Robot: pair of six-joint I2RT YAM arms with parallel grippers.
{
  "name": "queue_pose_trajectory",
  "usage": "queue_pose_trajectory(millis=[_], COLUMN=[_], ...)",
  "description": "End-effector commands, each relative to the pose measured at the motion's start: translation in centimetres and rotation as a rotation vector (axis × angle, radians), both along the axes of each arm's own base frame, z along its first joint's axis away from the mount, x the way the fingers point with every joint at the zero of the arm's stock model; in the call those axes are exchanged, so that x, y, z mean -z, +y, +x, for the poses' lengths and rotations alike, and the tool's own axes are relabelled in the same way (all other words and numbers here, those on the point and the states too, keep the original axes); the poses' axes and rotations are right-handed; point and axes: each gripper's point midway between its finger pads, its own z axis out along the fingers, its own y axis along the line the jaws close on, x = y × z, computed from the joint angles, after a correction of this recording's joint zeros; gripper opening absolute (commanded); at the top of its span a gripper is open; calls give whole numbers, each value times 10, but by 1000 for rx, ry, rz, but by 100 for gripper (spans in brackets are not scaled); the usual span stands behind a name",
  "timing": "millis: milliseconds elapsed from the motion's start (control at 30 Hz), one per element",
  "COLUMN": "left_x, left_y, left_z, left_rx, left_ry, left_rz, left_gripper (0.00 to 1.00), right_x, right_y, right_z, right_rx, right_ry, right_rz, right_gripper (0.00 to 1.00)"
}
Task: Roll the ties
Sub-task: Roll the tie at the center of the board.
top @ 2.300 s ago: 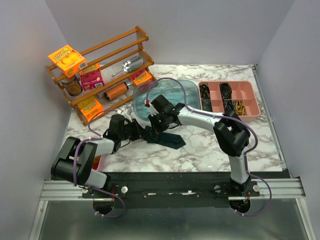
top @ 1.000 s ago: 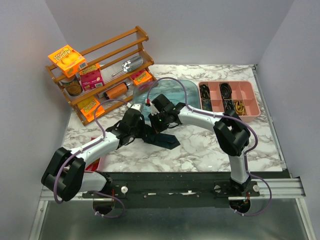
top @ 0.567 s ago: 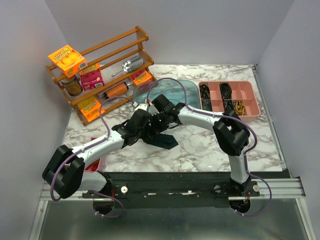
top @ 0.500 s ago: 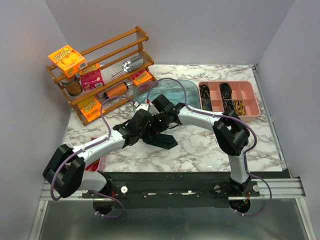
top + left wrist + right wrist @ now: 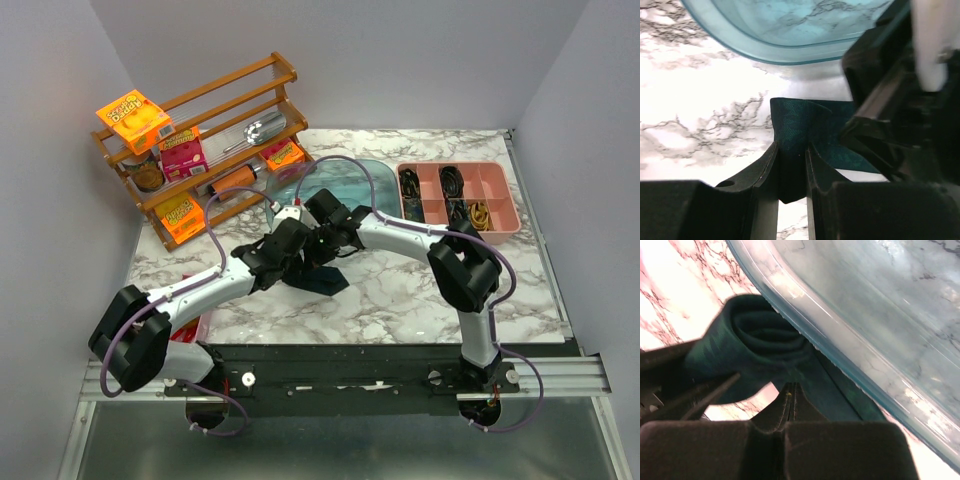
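Observation:
The dark teal tie (image 5: 327, 281) lies on the marble just in front of the blue tub (image 5: 345, 190), between both grippers. In the left wrist view, a fold of the tie (image 5: 805, 125) stands between the fingers of my left gripper (image 5: 791, 165), which is shut on it. My left gripper (image 5: 298, 262) sits close beside the right gripper (image 5: 322, 252). The right wrist view shows the tie wound into a loose roll (image 5: 765, 337) against the tub's wall (image 5: 865, 315). My right gripper (image 5: 792, 387) is shut, its tips over the flat strip trailing from the roll.
A wooden rack (image 5: 200, 140) with boxes, jars and a scoop stands at the back left. A pink divided tray (image 5: 500, 225) holding small dark items sits at the back right. The tub's rim (image 5: 785, 50) lies just past the left fingers.
My left gripper has risen a little and turned, still close beside the right gripper. The tie's loose end on the marble has drawn in shorter. The right arm has stayed put.

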Motion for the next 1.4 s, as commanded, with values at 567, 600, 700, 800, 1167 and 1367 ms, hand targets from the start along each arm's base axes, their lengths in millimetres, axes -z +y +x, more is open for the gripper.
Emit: queue_pose_trajectory(millis=[567,600,700,800,1167,1367], left_x=[-2,-3,1,7,22,36], left_y=[60,57,53,44,17,-5], left_z=[-4,-3,-2,-1,-1,-6], left_rx=[-179,-176,-176,-159,-117,-57], left_ry=[5,2,20,32,50,71], left_rz=[458,464,504,518,656,590], left_gripper=[11,11,10,9,9,11], right_x=[-12,-13,-12,-9,1,4], right_y=[-47,-51,-62,-70,-85,-89], right_z=[21,24,27,28,30,32], right_rx=[110,119,134,146,169,179], right_ry=[-70,-72,-73,-72,-51,-42], right_rz=[-28,-27,-31,-34,-40,-36], right_gripper=[0,1,0,0,0,0])
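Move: Between the left fingers is the rolled part of the tie. The flat tail left to be rolled is centred about 6 cm to that hand's right, 3 cm back and 4 cm below; the blue tray's middle is some 13 cm ahead and 7 cm right. From the shut right hand, the roll lies about 4 cm left, roughly level fore and aft, the tail's middle 4 cm back and 2 cm right, the tray's middle 13 cm ahead and 5 cm right. Rolling its wrist some 35 degrees, left side rising, the left hand turns the pinched roll over towards the tail, carrying it about 4.5 cm left, then most of the way back right while sinking nearly 3 cm. The shut right hand hops up slightly and withdraws about 9 cm right and a little forward, away from the roll to the tray's near rim. ##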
